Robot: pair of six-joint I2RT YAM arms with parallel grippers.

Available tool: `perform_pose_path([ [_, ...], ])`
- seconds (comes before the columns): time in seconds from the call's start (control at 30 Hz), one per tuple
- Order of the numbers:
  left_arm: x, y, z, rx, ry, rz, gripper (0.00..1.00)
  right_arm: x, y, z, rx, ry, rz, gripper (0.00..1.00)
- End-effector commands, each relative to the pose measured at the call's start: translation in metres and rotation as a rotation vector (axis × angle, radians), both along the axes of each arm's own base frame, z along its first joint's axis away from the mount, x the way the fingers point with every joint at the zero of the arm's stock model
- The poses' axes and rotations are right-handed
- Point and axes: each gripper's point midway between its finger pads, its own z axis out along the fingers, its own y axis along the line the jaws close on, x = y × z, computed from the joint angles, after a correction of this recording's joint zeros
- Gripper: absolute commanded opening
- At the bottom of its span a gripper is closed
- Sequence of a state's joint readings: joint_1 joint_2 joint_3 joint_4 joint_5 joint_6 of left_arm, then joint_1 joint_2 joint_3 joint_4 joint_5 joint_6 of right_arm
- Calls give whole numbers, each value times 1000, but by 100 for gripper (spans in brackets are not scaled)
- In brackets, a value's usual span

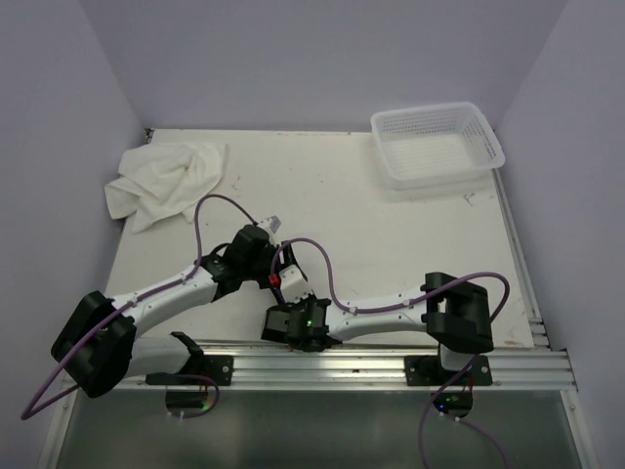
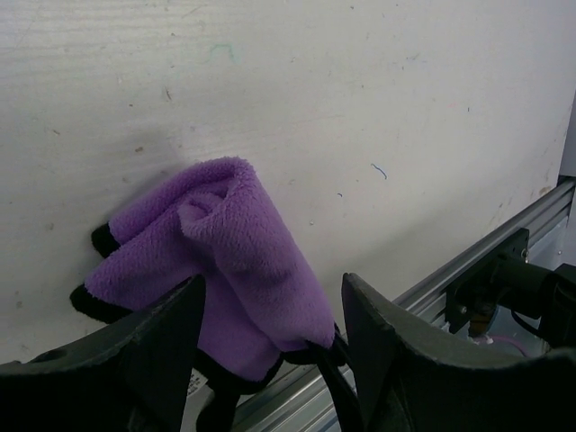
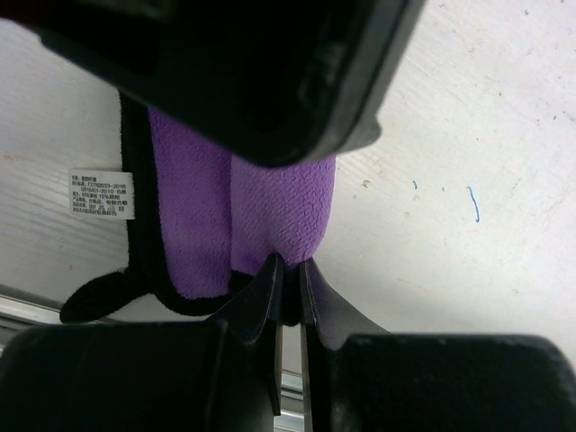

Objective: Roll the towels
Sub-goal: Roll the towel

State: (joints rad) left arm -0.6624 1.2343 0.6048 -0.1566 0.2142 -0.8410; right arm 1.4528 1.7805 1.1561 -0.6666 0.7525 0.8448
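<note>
A purple towel (image 2: 225,243) with dark edging lies folded over on itself near the table's front rail; in the right wrist view the purple towel (image 3: 236,211) shows a white label (image 3: 101,192). My left gripper (image 2: 270,319) is open, its fingers straddling the towel's near end. My right gripper (image 3: 290,270) is shut on the towel's dark-edged end. From above, both grippers meet at the front middle, left gripper (image 1: 286,285) over right gripper (image 1: 298,318), hiding the purple towel. The white towel (image 1: 166,181) lies crumpled at the back left.
A white perforated basket (image 1: 437,144) stands at the back right corner. The aluminium rail (image 1: 371,357) runs along the near edge, just in front of the purple towel. Purple cables loop above both arms.
</note>
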Motion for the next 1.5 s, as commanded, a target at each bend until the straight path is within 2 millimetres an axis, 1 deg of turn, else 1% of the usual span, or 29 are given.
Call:
perform_pose_path([
  [0.0,9,-3,11,11,-50,-14,66,6,0,11,-11,-55,-26,0],
  [0.3,10,-1,0,49,-41,-11,63,6,0,9,-63,-74,-21,0],
  [0.53,14,1,-1,74,-52,0,58,5,1,9,-94,-96,-17,0],
  [0.73,15,7,-6,106,-53,16,51,6,1,8,-103,-101,-19,0],
  [0.77,15,7,-7,107,-55,19,48,6,2,7,-103,-101,-20,0],
  [0.83,15,6,-6,106,-57,19,46,5,2,7,-112,-102,-19,0],
  [0.97,18,4,-4,93,-65,25,39,6,0,4,-129,-103,-19,0],
  [1.17,22,2,-1,93,-74,35,34,6,-1,3,-141,-106,-18,0],
  [1.3,23,4,-6,106,-72,46,28,6,-1,6,-142,-111,-13,0],
  [1.37,23,6,-11,115,-70,47,22,6,-1,6,-146,-114,-7,0],
  [1.47,22,6,-18,114,-63,54,18,4,0,6,-151,-116,5,0],
])
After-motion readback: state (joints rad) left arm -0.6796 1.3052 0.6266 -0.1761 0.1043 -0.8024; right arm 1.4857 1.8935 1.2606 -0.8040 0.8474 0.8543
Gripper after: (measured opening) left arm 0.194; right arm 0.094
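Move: Just below the left hand's open fingers, about 2 cm down, 1 cm ahead and 1 cm left, lies the far part of the towel roll. The right gripper is some 8 cm back and 1 cm right of the left hand, holding the roll's near end; from it the far part lies about 9 cm ahead and 2 cm left. The towel's flat part lies roughly 4 cm back and 4 cm left of the left hand, the white label some 6 cm back and 7 cm left. Sinking about 2 cm and easing roughly 1 cm forward and 1 cm left, the left hand brings its open fingers down around the far part of the roll and closes them to a narrow gap, pinching it. The right hand stays in place with its shut fingers still on the roll's near end, its wrist turning about 10 degrees so its left side dips. ##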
